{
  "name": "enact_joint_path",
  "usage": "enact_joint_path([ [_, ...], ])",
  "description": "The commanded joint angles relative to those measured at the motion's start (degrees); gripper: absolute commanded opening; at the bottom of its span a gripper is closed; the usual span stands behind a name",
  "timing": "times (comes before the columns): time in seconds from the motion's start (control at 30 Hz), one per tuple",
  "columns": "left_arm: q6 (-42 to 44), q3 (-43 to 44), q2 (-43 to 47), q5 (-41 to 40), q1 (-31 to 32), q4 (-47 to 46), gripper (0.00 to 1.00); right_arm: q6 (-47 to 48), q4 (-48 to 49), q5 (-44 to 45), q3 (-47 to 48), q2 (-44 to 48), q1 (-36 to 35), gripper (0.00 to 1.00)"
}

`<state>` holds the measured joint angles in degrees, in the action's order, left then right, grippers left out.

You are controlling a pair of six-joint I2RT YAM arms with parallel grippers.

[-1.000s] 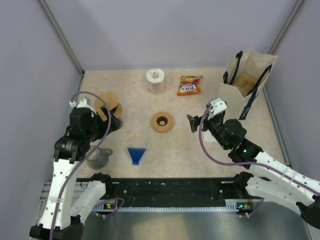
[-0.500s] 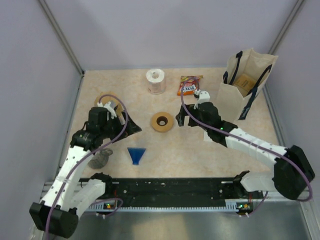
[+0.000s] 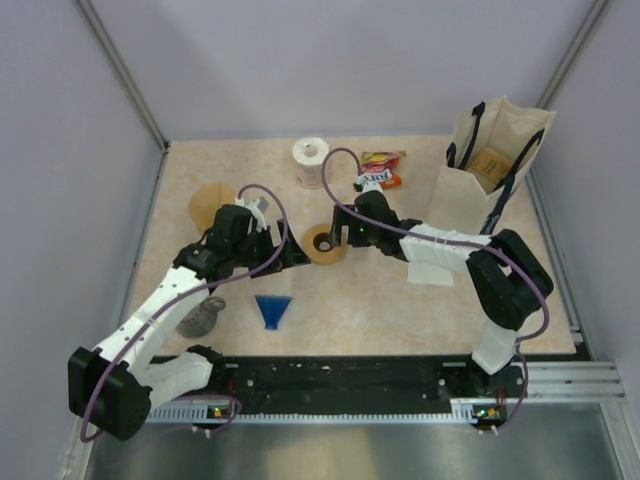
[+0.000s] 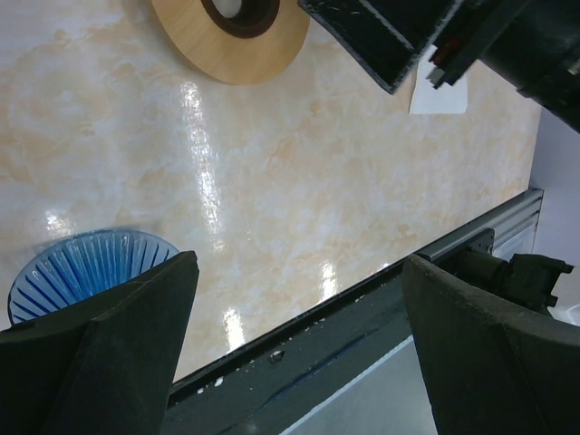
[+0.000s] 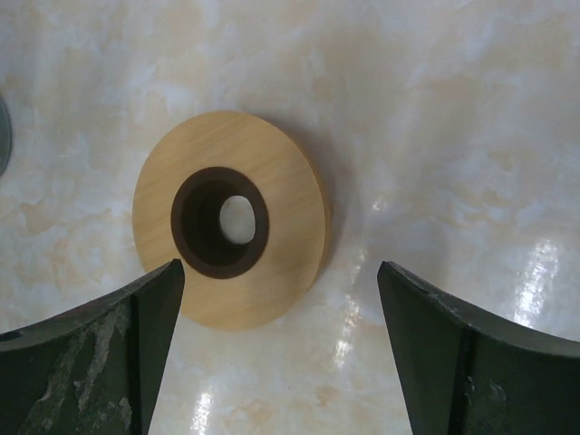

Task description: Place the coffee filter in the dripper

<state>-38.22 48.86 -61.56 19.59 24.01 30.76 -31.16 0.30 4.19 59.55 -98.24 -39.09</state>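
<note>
The blue ribbed dripper (image 3: pixel 272 308) lies on the table near the front, also seen in the left wrist view (image 4: pixel 86 263). The tan paper coffee filter (image 3: pixel 208 203) rests at the back left, partly hidden behind my left arm. A wooden ring with a dark hole (image 3: pixel 325 244) sits mid-table. My left gripper (image 3: pixel 296 256) hovers open between the ring and the dripper, holding nothing (image 4: pixel 299 353). My right gripper (image 3: pixel 336 236) hangs open just over the ring (image 5: pixel 231 217), which lies partly between its fingers; nothing is held (image 5: pixel 281 353).
A paper roll (image 3: pixel 312 162) and an orange snack bag (image 3: pixel 380 172) lie at the back. A cloth bag (image 3: pixel 490 165) stands at the right, a white card (image 3: pixel 432 272) below it. A grey glass vessel (image 3: pixel 200 318) sits left of the dripper. The black rail (image 3: pixel 340 375) borders the front.
Both arms have swung toward the table's middle. The left gripper moved right, away from the filter; the right gripper reached left over the wooden ring and its jaws narrowed slightly.
</note>
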Motion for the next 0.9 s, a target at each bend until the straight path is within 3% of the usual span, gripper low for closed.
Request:
enact_joint_path([
  [0.0,0.9,1.5,0.4,-0.9,0.2,-3.1,0.99,0.6,-0.1,-0.9,5.8,-5.5,0.3,0.86],
  [0.63,1.8,1.7,1.1,-2.7,0.5,-1.9,0.99,4.0,-5.3,1.4,12.3,-14.8,-1.3,0.51],
  [0.77,2.0,2.3,1.3,-3.9,0.5,-1.0,0.99,4.5,-4.9,0.7,11.8,-13.7,-1.3,0.27],
  [0.87,2.3,3.1,1.5,-4.7,0.5,0.2,0.99,5.8,-3.6,0.2,10.6,-11.0,-1.3,0.18],
])
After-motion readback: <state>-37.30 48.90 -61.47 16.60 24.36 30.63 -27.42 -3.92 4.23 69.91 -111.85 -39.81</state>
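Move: The wooden ring is roughly 5 cm to the right hand's left, level with it and some 6 cm below. The blue cone stands about 18 cm back and 18 cm left; the paper roll is some 17 cm ahead and 7 cm left. From the left hand, the wooden ring is roughly 11 cm ahead, 10 cm right and 14 cm below. The right hand sinks about 5 cm, easing forward-left, and closes to pinch the wooden ring's right rim. ##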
